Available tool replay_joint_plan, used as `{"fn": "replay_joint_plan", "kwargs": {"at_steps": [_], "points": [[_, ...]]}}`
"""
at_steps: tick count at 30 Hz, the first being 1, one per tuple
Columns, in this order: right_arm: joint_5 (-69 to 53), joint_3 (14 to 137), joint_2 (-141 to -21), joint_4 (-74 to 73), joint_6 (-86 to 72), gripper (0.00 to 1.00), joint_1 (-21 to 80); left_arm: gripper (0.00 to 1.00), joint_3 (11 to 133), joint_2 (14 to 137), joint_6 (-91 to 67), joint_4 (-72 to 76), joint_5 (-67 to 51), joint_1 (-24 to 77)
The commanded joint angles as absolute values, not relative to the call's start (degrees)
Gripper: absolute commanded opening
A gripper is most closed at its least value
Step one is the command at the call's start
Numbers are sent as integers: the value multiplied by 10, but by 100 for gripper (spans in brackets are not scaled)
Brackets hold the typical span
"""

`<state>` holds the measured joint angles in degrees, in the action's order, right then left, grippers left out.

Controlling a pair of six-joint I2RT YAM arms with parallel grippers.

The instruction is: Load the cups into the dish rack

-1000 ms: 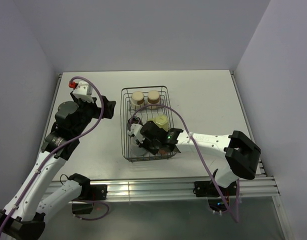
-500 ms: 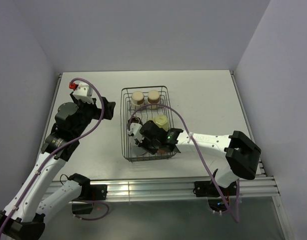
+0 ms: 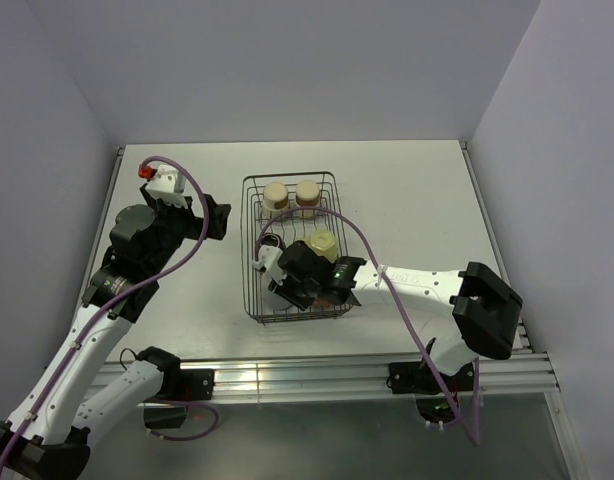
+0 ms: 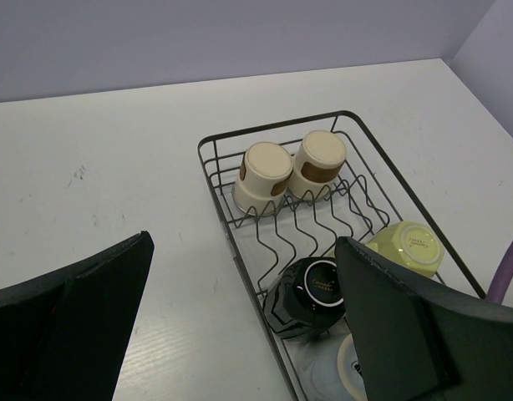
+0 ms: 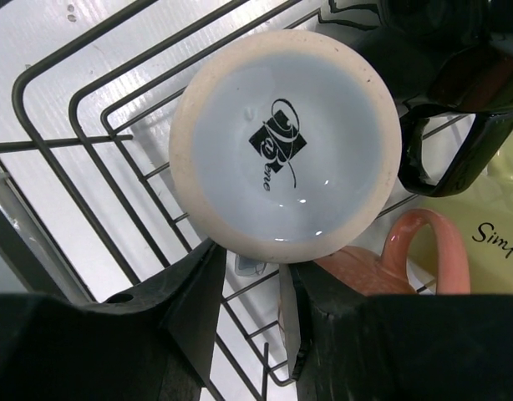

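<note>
The dish rack [image 3: 245, 200] is a black wire basket at the table's middle. Two tan tumblers [image 4: 265, 171] [image 4: 319, 159] stand upside down at its far end. A black cup [image 4: 311, 292] and a pale yellow mug [image 4: 407, 246] sit at mid rack. The pale blue-grey cup [image 5: 286, 142] rests base up at the near end, beside a salmon-pink mug [image 5: 432, 251]. My right gripper [image 5: 256, 284] hovers at that cup's near side, open, with a small gap on each side of the bit of handle between its fingers. My left gripper [image 4: 244, 242] is open over bare table, left of the rack.
The rack's near rim [image 5: 39, 150] runs just on the near side of my right fingers. The black cup's handle [image 5: 457, 142] lies close to the pale cup. White table [image 4: 114, 167] stretches to the left of the rack, with purple walls behind.
My right gripper's jaws have spread apart and let go of the pale blue-grey cup, which stays in the rack. The left arm has not moved.
</note>
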<state>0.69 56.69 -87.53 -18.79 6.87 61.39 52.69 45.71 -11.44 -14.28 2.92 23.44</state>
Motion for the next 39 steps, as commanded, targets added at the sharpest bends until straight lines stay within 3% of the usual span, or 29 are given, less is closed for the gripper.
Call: {"fn": "replay_joint_plan", "kwargs": {"at_steps": [1, 17, 23, 29, 32, 35, 39], "points": [[16, 592, -840, -194, 60, 40, 620, 99, 538, 454, -105, -138, 37, 233], [46, 612, -756, -217, 79, 45, 620, 99, 573, 485, -100, -192, 35, 230], [43, 630, -724, -206, 75, 60, 570, 99, 628, 544, -110, -261, -15, 199], [17, 672, -706, -209, 47, 92, 446, 99, 731, 654, -112, -364, -118, 164], [16, 670, -689, -207, 41, 100, 391, 99, 779, 700, -126, -394, -189, 144], [18, 662, -674, -201, 30, 100, 346, 99, 816, 742, -130, -409, -232, 127], [22, 673, -688, -205, 2, 100, 211, 99, 877, 815, -140, -450, -272, 88]]}}
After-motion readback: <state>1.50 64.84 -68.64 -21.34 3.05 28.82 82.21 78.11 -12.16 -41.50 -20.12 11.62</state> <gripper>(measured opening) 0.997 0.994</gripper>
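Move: Just to the right hand's left, about 4 cm over and 1 cm ahead at roughly its own height, the light-blue cup sits upside down in the rack, its handle by the parted fingers. The pink cup is some 6 cm right and 2 cm ahead, the green cup 5 cm right and 10 cm ahead, the black cup 5 cm left and 9 cm ahead. From the left hand the blue cup lies about 10 cm right, 7 cm back and 24 cm below. Backing off the light-blue cup's handle, the already loosened right hand rises nearly straight for some 7 cm, then speeds up forward and right over the pink and green cups to just outside the rack's right side, turning clockwise about 35 degrees as its fingers spread fully. The empty left hand dips, then eases about 6 cm forward, tipping down some 30 degrees. ##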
